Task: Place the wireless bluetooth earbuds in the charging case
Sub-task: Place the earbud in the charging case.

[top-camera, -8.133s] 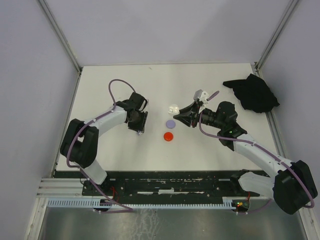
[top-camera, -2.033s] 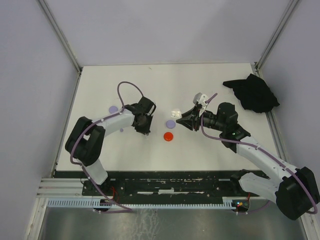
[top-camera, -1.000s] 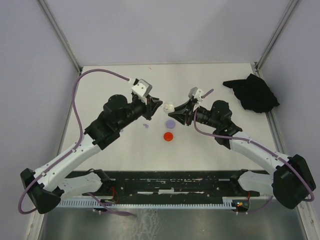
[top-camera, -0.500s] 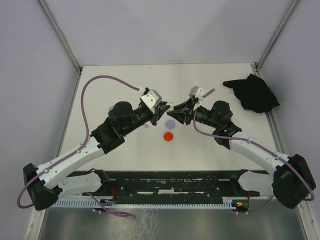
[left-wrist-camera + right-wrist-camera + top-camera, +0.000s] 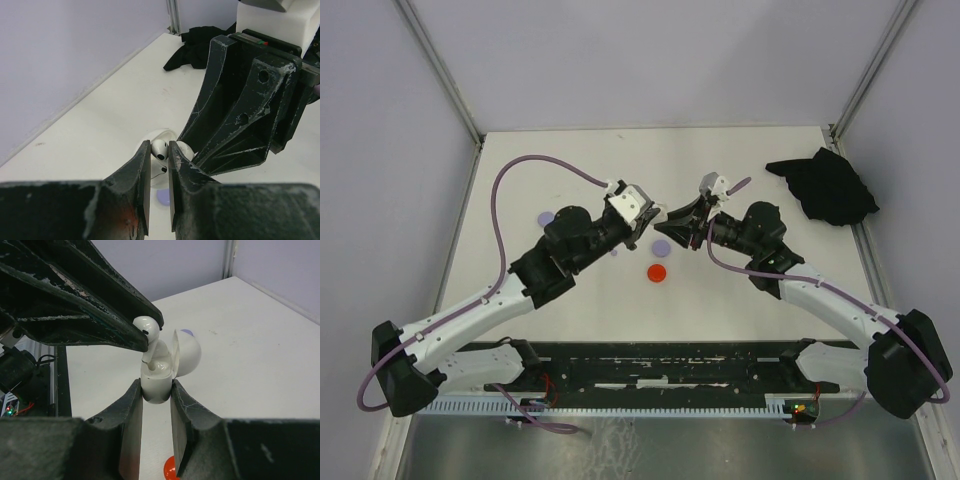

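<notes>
The charging case (image 5: 156,382) is white, with its lid (image 5: 187,354) hinged open. My right gripper (image 5: 156,386) is shut on the case body and holds it above the table. A white earbud (image 5: 146,327) is pinched by its head in my left gripper (image 5: 159,145), which is shut on it. The earbud's stem points down into the case opening and touches the socket. In the left wrist view the earbud (image 5: 159,149) shows between the fingers with the case (image 5: 161,134) behind it. From above, the left gripper (image 5: 648,219) and right gripper (image 5: 670,224) meet tip to tip and hide most of the case.
A lilac disc (image 5: 661,247) and a red disc (image 5: 658,272) lie on the table just below the grippers. Another lilac disc (image 5: 546,216) lies at the left and a small lilac piece (image 5: 613,252) near the left arm. A black cloth (image 5: 825,187) is at the back right.
My left gripper has swung right with the earbud and closed the gap to the case. The right gripper has kept the case still.
</notes>
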Controlling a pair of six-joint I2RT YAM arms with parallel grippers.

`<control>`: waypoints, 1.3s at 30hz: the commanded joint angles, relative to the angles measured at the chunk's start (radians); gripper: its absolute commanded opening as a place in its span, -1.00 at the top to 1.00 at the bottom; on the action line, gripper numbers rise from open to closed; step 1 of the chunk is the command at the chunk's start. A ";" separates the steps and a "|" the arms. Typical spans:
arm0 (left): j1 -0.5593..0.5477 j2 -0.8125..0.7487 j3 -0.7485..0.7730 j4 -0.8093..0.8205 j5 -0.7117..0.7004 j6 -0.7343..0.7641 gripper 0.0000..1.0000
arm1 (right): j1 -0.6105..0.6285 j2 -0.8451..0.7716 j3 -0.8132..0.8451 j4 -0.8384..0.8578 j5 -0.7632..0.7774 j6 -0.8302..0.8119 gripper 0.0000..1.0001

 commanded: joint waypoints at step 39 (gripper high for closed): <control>-0.058 -0.042 0.118 -0.151 -0.113 -0.098 -0.21 | 0.006 -0.050 -0.004 0.062 0.121 -0.008 0.96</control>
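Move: The charging case, lid open in the right gripper, has its middle about 3 cm below the left hand, 1 cm ahead and 1 cm to its right. On the table some 16 cm below the left hand, the purple disc lies about 1 cm back and 1 cm right, the red disc roughly 6 cm back and level sideways. From the right hand, the earbud in the left fingertips is about 3 cm up and 1 cm back. Lower the left gripper about 2 cm, easing back some 1.5 cm with a slight roll, to take the held earbud stem-first down into the charging case. Partway down begin opening the fingers well wide to let go of it, then lift about 1 cm. Keep the right gripper's hold on the case, late on easing it about 1 cm forward and up with a slight clockwise turn. ##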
